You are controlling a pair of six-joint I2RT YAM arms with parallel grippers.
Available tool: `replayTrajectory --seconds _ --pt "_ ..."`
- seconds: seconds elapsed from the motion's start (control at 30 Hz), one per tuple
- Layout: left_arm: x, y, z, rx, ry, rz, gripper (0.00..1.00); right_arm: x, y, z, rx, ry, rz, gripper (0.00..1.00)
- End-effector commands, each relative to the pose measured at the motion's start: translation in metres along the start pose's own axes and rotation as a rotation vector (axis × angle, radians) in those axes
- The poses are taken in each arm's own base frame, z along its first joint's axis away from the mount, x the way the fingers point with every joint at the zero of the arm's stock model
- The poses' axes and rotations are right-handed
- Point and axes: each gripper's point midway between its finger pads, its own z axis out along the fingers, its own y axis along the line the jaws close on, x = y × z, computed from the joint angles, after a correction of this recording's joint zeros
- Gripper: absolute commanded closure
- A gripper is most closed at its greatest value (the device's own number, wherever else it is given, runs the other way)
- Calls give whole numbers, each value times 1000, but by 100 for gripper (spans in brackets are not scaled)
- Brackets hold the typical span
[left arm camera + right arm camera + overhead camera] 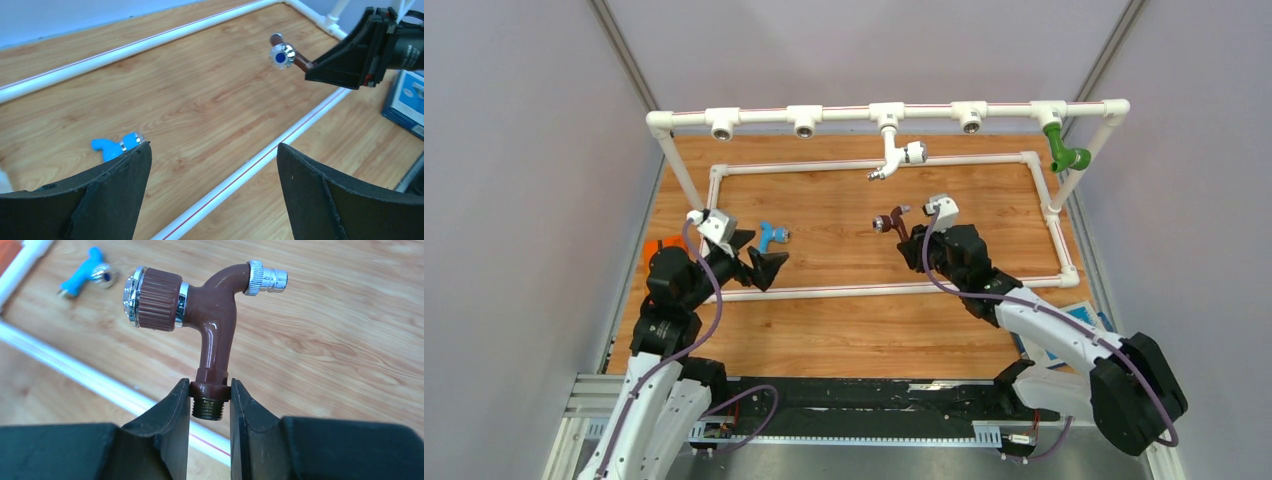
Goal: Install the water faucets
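My right gripper is shut on the hexagonal collar of the dark brown faucet, just above its threaded end. The faucet hangs over the wood with its knob to the left and chrome spout tip to the right; from above it shows at the brown faucet. The light blue faucet lies on the board, just beyond the left finger of my open left gripper, which holds nothing. A white faucet and a green faucet sit in tee sockets of the raised pipe frame.
Three tee sockets on the top rail stand empty. A low white pipe rectangle borders the wooden board. A blue box lies at the right edge and an orange object at the left, behind my left arm.
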Motion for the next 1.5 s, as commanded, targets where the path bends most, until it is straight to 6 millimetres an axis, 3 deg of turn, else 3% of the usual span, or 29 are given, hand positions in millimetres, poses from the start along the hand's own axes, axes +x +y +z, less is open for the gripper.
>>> replayTrajectory --seconds 0.0,0.13,0.23,0.4,0.5,0.6,0.93,1.1,1.47 --pt "-30 -41 4 268 -69 140 0 5 45 -23 -274 42 -66 100" --pt "-37 -66 6 433 -41 175 0 -4 78 -50 -491 25 -128 100" --pt "-33 -79 7 500 -51 356 0 -11 100 -69 -637 19 -170 100" --pt "-25 -113 7 693 -63 483 0 -17 123 -92 -804 20 -205 100" --pt "-11 -130 9 803 -97 665 0 -17 130 -101 -863 28 -214 100" --pt "-5 -130 14 815 -99 780 0 -23 137 -111 -916 14 -228 100" --pt "6 -154 16 880 -108 903 2 -30 151 -141 -1069 -12 -306 100" --pt "1 -163 21 893 -136 935 15 -33 157 -147 -1112 -14 -318 100" --pt "12 -173 25 937 -116 968 32 -30 165 -147 -1163 14 -320 100"
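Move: The brown faucet, pinched at its threaded end in the right hand, lies some 26 cm to the right of the empty left hand, about 9 cm farther out and 11 cm lower. The blue faucet on the table is roughly 15 cm ahead of the left hand, 3 cm to its left and 23 cm below; the front pipe runs about 4 cm ahead, 24 cm down. From the right hand, the open left gripper is about 30 cm left, 7 cm back and 11 cm higher. Keeping its pinch on the brown faucet's threaded end, the right hand draws it back about 17 cm, lifting it some 9 cm and carrying it 7 cm left towards the left gripper, while swinging roughly 60 degrees counter-clockwise. The wide-open left hand comes to meet it, going right and back with a small rise and dip on the way, turning clockwise with a roll and an upward tilt until its fingers straddle the spout and knob end, then starts to close partway; contact there can't be made out. ##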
